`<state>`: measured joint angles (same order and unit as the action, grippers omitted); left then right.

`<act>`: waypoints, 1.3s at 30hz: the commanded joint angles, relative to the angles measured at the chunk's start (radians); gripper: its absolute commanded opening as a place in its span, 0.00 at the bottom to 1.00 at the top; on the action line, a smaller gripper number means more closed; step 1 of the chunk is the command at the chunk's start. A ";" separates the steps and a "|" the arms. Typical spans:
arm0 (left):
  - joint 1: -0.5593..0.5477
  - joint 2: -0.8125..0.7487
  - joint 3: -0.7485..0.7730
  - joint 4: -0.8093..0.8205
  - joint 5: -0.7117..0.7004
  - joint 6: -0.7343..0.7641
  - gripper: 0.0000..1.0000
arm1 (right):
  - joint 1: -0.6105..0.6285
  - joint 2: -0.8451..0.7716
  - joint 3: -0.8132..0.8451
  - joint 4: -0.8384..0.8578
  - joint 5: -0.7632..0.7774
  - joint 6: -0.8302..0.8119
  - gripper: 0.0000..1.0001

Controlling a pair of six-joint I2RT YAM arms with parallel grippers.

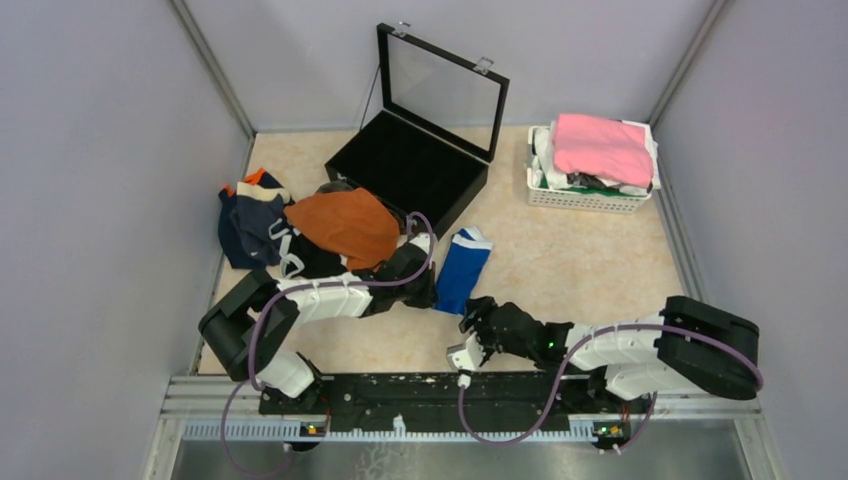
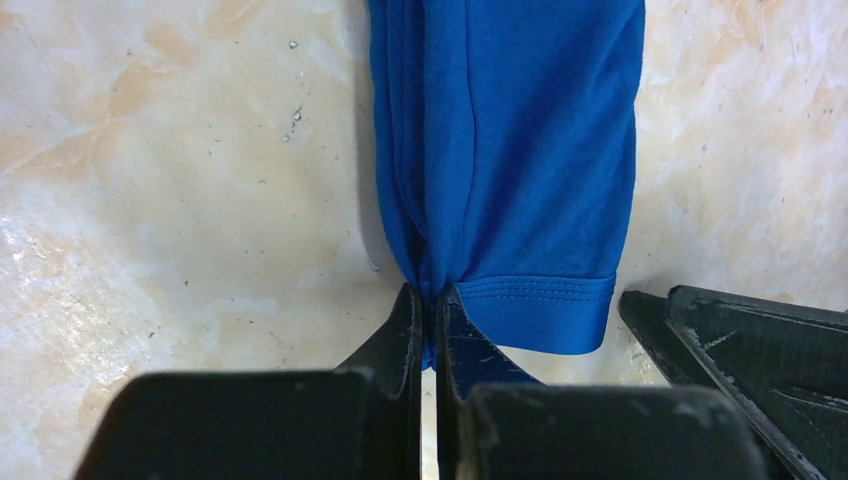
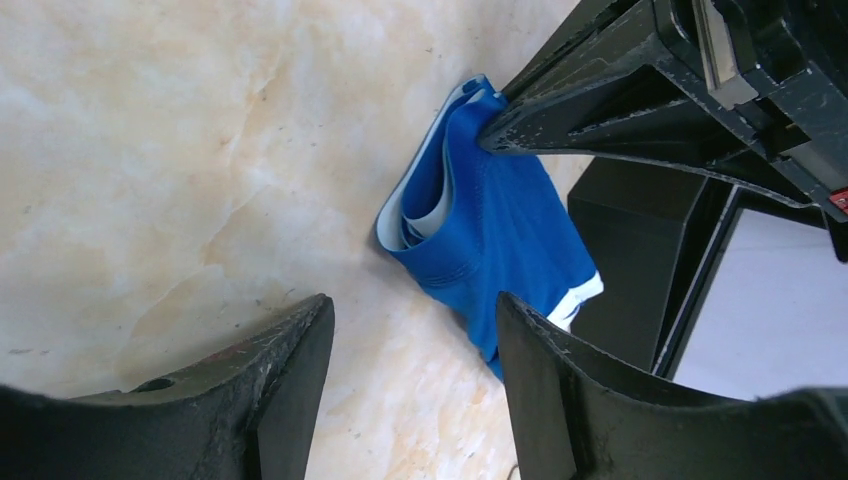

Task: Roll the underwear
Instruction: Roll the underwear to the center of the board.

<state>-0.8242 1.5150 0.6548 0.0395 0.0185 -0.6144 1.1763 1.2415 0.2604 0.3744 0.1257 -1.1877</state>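
A royal blue underwear with white trim lies folded into a long narrow strip on the tabletop. My left gripper is shut on the near left corner of its hem, the cloth bunched between the fingers. In the left wrist view the blue underwear stretches away from me. My right gripper stands open just off the strip's near end, with bare table between its fingers. The right wrist view shows the blue underwear beyond them. A pile of other underwear, rust-orange on top, lies to the left.
An open black case with a raised glass lid stands behind the strip. A white basket holding a pink folded cloth sits at the back right. Grey walls close in both sides.
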 commanded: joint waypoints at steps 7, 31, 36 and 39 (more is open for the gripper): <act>0.004 0.048 0.008 -0.079 0.041 0.042 0.00 | 0.009 0.164 0.011 0.167 0.006 -0.066 0.61; 0.005 0.062 0.024 -0.105 0.044 0.048 0.00 | -0.032 0.314 -0.014 0.441 0.004 0.013 0.11; 0.008 0.046 0.022 -0.124 0.032 0.047 0.00 | -0.050 0.307 -0.028 0.494 0.011 0.029 0.00; 0.010 0.025 0.021 -0.145 0.025 0.040 0.09 | -0.051 0.300 -0.033 0.509 -0.010 0.055 0.00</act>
<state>-0.8177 1.5471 0.6876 0.0299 0.0662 -0.5888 1.1423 1.5406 0.2401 0.8185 0.1230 -1.1889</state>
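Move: Just ahead of the open right hand lies the underwear's near right corner, about 2 cm forward, 2 cm to the left and 2 cm below. Its white-banded far end is some 15 cm ahead, neither left nor right, and 3 cm down. The black case's middle lies about 27 cm ahead and 12 cm left, roughly level. From the left hand, already pinching the near left corner, the right corner is about 2 cm back, 5 cm right and slightly lower. Sliding left about 3 cm and forward some 2 cm, the right hand brings its open fingers onto the underwear's near right corner, beside the left gripper. It then sinks over 1 cm and shuts, pinching the hem while easing back right almost 1 cm and rising slightly at the end. The left hand keeps its pinch and drifts right under 1 cm. ##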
